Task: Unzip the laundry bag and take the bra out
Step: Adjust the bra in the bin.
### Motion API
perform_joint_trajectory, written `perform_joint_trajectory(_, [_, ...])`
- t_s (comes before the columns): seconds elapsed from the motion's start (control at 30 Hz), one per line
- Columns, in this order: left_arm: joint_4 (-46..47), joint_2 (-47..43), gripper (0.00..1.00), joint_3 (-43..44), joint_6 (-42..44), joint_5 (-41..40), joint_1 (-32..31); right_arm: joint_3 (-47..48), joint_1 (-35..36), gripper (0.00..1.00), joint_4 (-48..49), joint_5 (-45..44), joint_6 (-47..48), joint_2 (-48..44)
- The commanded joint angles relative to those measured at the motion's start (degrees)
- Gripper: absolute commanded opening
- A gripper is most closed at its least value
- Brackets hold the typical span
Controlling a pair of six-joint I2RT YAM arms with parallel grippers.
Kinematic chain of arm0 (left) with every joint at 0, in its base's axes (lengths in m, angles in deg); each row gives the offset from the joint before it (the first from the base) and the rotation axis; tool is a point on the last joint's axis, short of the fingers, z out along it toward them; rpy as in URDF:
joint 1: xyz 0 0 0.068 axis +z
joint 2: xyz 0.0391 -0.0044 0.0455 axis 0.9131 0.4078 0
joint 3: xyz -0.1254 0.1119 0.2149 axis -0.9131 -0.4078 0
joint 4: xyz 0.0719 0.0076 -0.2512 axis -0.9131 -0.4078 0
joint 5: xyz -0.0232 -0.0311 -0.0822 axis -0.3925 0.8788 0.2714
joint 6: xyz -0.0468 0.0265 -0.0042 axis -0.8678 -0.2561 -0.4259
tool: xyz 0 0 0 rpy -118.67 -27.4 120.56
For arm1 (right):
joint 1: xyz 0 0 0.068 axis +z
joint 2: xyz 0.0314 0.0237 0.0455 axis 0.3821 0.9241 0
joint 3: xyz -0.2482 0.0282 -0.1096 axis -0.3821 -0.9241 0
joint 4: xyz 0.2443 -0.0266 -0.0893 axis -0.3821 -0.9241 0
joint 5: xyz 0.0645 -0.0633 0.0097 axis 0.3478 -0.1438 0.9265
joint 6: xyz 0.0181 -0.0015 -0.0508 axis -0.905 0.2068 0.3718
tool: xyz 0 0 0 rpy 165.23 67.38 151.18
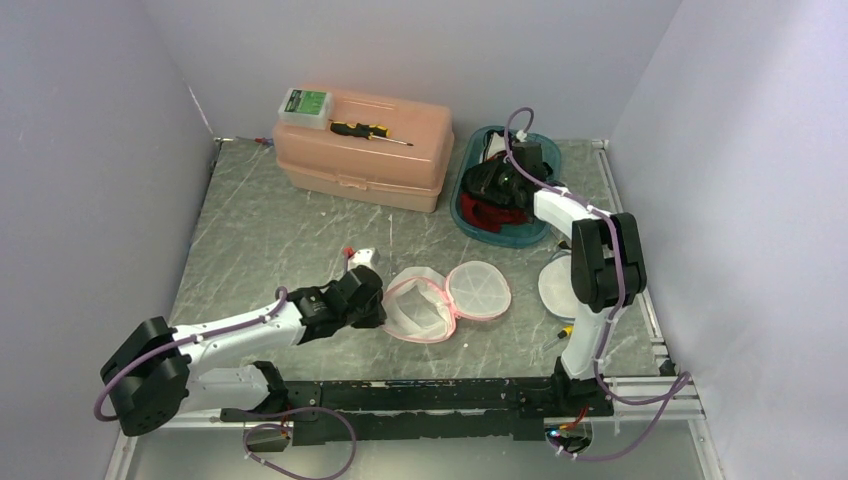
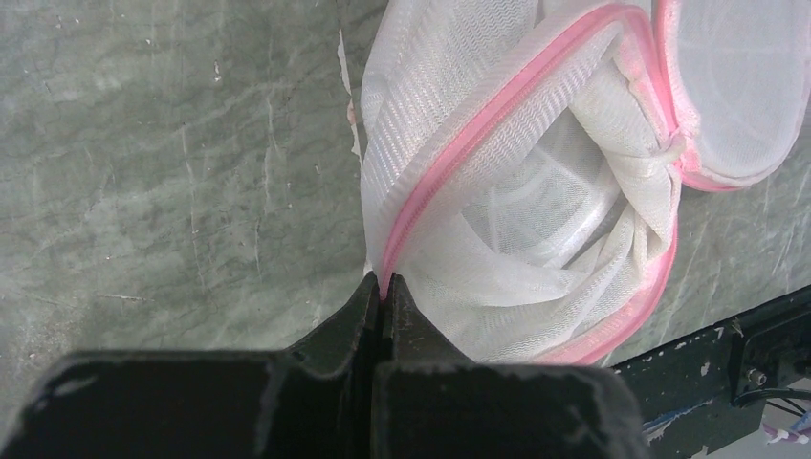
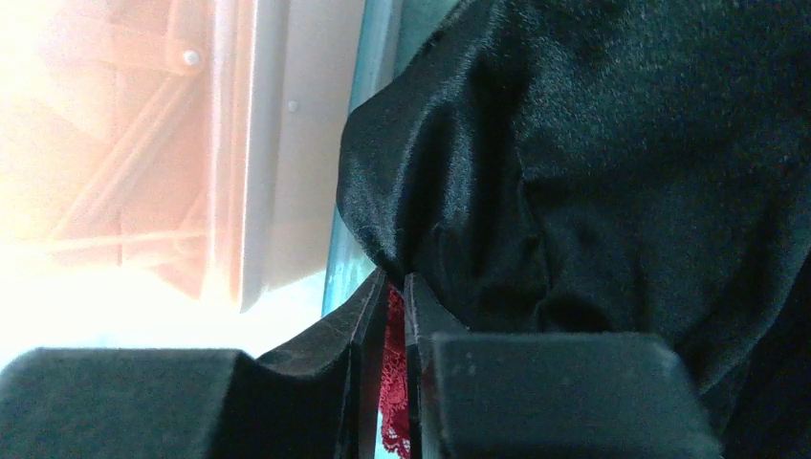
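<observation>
The laundry bag (image 1: 420,308) is a round white mesh pouch with pink trim, lying unzipped mid-table with its lid (image 1: 478,290) flipped open to the right. My left gripper (image 1: 380,300) is shut on the bag's left rim; in the left wrist view its tips (image 2: 384,282) pinch the pink zipper band (image 2: 478,134). The bra (image 1: 495,195), black satin with red lace, lies in a teal tray (image 1: 530,232) at the back right. My right gripper (image 1: 497,180) is down on it; in the right wrist view the gripper (image 3: 394,279) is opening at the black fabric (image 3: 593,163), with red lace (image 3: 393,382) between the fingers.
A peach toolbox (image 1: 365,148) stands at the back, left of the tray, with a screwdriver (image 1: 370,130) and a green-labelled box (image 1: 305,105) on its lid. A small white and red item (image 1: 360,256) lies near the left gripper. A white round piece (image 1: 556,285) sits beside the right arm's base.
</observation>
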Motion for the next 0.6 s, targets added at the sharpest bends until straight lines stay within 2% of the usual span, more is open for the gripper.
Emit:
perform_joint_trajectory(0.0, [0.1,-2.2,0.03,-0.3,-0.5,-0.7,0.1,4.0,0.2,0.23,-1.6,0.6,1.3,-1.8])
perform_joint_trajectory(0.1, [-0.4,-2.8,0.03,-0.2,-0.2,-0.7,0.1,7.3,0.2,0.47,-6.7,-1.7,3.1,-4.8])
perform_joint_trajectory(0.2, [-0.5,-3.7,0.03,-0.4,-0.2,-1.0,0.0,9.2,0.2,0.61,-9.6,-3.4,4.0,-9.0])
perform_joint_trajectory(0.3, [0.2,-3.9,0.03,-0.8,-0.3,-1.0,0.0,10.6,0.2,0.67,-11.9,-4.3,4.0,-13.9])
perform_joint_trajectory(0.43, [-0.4,-4.1,0.03,0.1,0.3,-1.2,0.0,9.2,0.5,0.69,-15.3,-8.0,4.9,-23.9])
perform_joint_trajectory(0.57, [-0.5,-4.9,0.03,0.2,0.8,-1.7,0.1,-1.7,0.7,0.68,-16.4,-8.8,1.1,-39.6])
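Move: At the bin's left side, the right fingers are already on the left edge of the black bra, whose middle lies some 6 cm to their right, about 1 cm farther out and just below. The maroon bag is about 6 cm back and 3 cm right, a little lower; the white-and-red bra is some 6 cm ahead and 7 cm right. For the left hand, the black bra is about 31 cm ahead and 24 cm right. Opening from nearly shut to about two-thirds wide, the right fingers let go of the black bra's left edge, and the hand lifts clear of the bin, faster and faster, by some 21 cm. Late in the rise it also draws back about 5 cm and a little to the right, while the wrist tips the fingers up roughly 20 degrees. ##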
